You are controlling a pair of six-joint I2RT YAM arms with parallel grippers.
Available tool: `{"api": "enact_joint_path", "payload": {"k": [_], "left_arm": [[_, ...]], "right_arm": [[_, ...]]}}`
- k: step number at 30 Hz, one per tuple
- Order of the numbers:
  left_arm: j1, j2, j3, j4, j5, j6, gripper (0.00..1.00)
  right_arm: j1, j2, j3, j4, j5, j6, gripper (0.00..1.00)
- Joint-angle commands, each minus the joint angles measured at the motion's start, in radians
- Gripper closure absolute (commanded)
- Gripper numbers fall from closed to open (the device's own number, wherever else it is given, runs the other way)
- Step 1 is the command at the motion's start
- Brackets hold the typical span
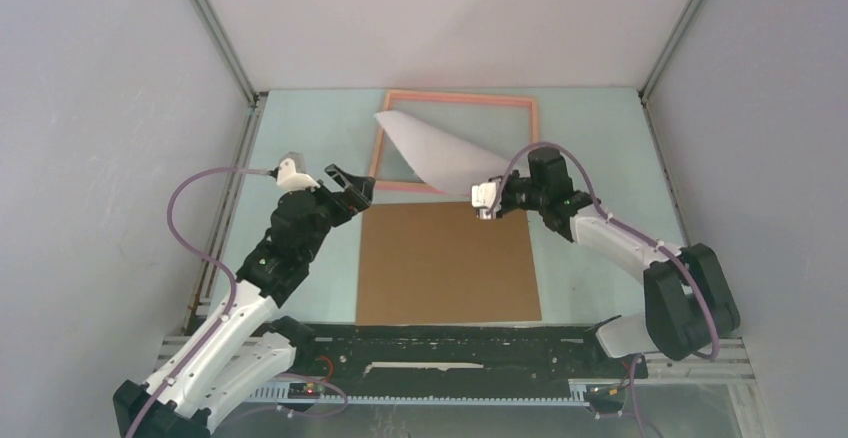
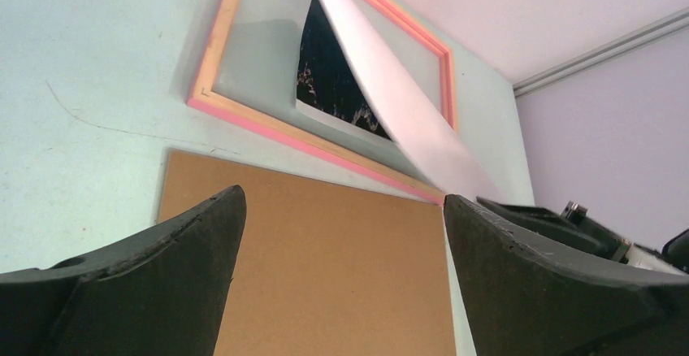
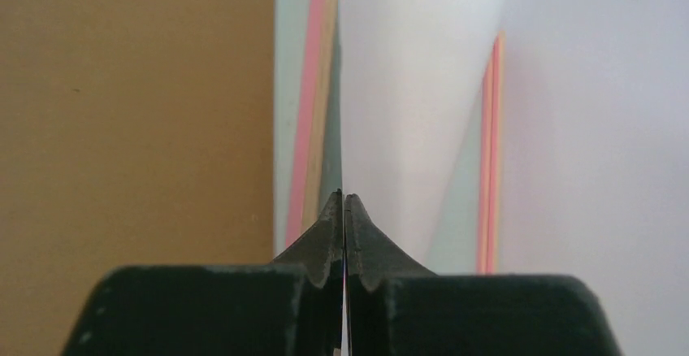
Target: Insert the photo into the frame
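Note:
The photo point(image 1: 440, 153) hangs curled and tilted over the frame point(image 1: 460, 96), white back up; its far corner reaches toward the frame's far left. My right gripper point(image 1: 482, 199) is shut on its near corner, just above the frame's near edge. In the right wrist view the gripper point(image 3: 344, 196) pinches the thin sheet point(image 3: 414, 88) edge-on. The left wrist view shows the photo's white back point(image 2: 398, 104), its dark printed side point(image 2: 329, 71) underneath, and the salmon-pink frame point(image 2: 244, 116). My left gripper point(image 1: 355, 186) stands open by the frame's near left corner, holding nothing point(image 2: 343, 195).
A plain brown backing board point(image 1: 447, 263) lies flat just in front of the frame, between the two arms; it also fills the lower left wrist view point(image 2: 325, 258). Grey walls enclose the pale green table point(image 1: 300, 158) on three sides.

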State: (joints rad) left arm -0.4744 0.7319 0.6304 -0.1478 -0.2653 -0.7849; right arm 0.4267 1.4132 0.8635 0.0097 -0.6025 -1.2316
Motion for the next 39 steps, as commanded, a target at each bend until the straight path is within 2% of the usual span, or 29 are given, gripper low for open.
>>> {"api": "enact_joint_path", "payload": {"k": [1,3,5,8,10,16,20,24,28,34,39], "left_arm": [[0.005,0.007,0.083,-0.019,-0.040,0.048,0.00],[0.005,0.030,0.113,-0.019,-0.033,0.050,0.00],[0.005,0.044,0.128,-0.017,-0.025,0.044,0.00],[0.005,0.034,0.124,-0.009,-0.025,0.030,0.00],[0.005,0.007,0.113,-0.012,-0.041,0.029,0.00],[0.005,-0.086,0.108,-0.061,-0.061,0.042,0.00],[0.005,-0.153,0.120,-0.128,-0.071,0.051,0.00],[0.006,-0.214,0.163,-0.262,-0.108,0.042,0.00],[0.007,-0.168,0.260,-0.378,-0.039,0.061,0.00],[0.038,-0.020,0.295,-0.382,0.051,0.092,0.00],[0.075,0.067,0.218,-0.253,0.191,0.075,0.00]], "right_arm": [[0.010,-0.150,-0.094,0.384,-0.162,-0.038,1.00],[0.024,-0.160,-0.096,0.508,-0.143,-0.003,1.00],[0.015,-0.141,-0.027,0.494,-0.172,-0.030,1.00],[0.001,-0.102,0.134,0.249,-0.205,-0.182,1.00],[-0.003,-0.087,0.186,0.135,-0.222,-0.264,1.00],[0.004,-0.116,0.187,-0.075,-0.282,-0.391,1.00],[0.099,-0.167,0.187,-0.228,-0.227,-0.439,1.00],[0.194,-0.233,0.119,-0.299,-0.126,-0.431,1.00],[0.236,-0.291,0.057,-0.342,-0.074,-0.395,1.00],[0.253,-0.372,-0.088,-0.271,-0.028,-0.282,1.00],[0.288,-0.442,-0.146,-0.316,-0.010,-0.236,1.00]]}}
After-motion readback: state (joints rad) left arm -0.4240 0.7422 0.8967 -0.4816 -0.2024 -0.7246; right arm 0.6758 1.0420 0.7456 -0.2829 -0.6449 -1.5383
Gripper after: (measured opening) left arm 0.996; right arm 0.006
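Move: The right gripper, shut on an edge of the photo, has the brown board it swings to about 12 cm back and 6 cm to its left, some 16 cm below. The frame's middle lies around 11 cm ahead and 5 cm left, 16 cm down; the curled photo's middle is roughly 5 cm ahead, 8 cm left and 8 cm lower. From the empty left gripper, the board is about 7 cm back, 16 cm right, 23 cm below. Keep the right gripper pinching the photo and lift it steeply, about 18 cm, levelling the fingers; then sweep back from the frame towards the board, ending some 13 cm farther back and sinking most of the way again while turning about 25 degrees counter-clockwise. Let the open left gripper rise and draw back to the left, then partly return. ##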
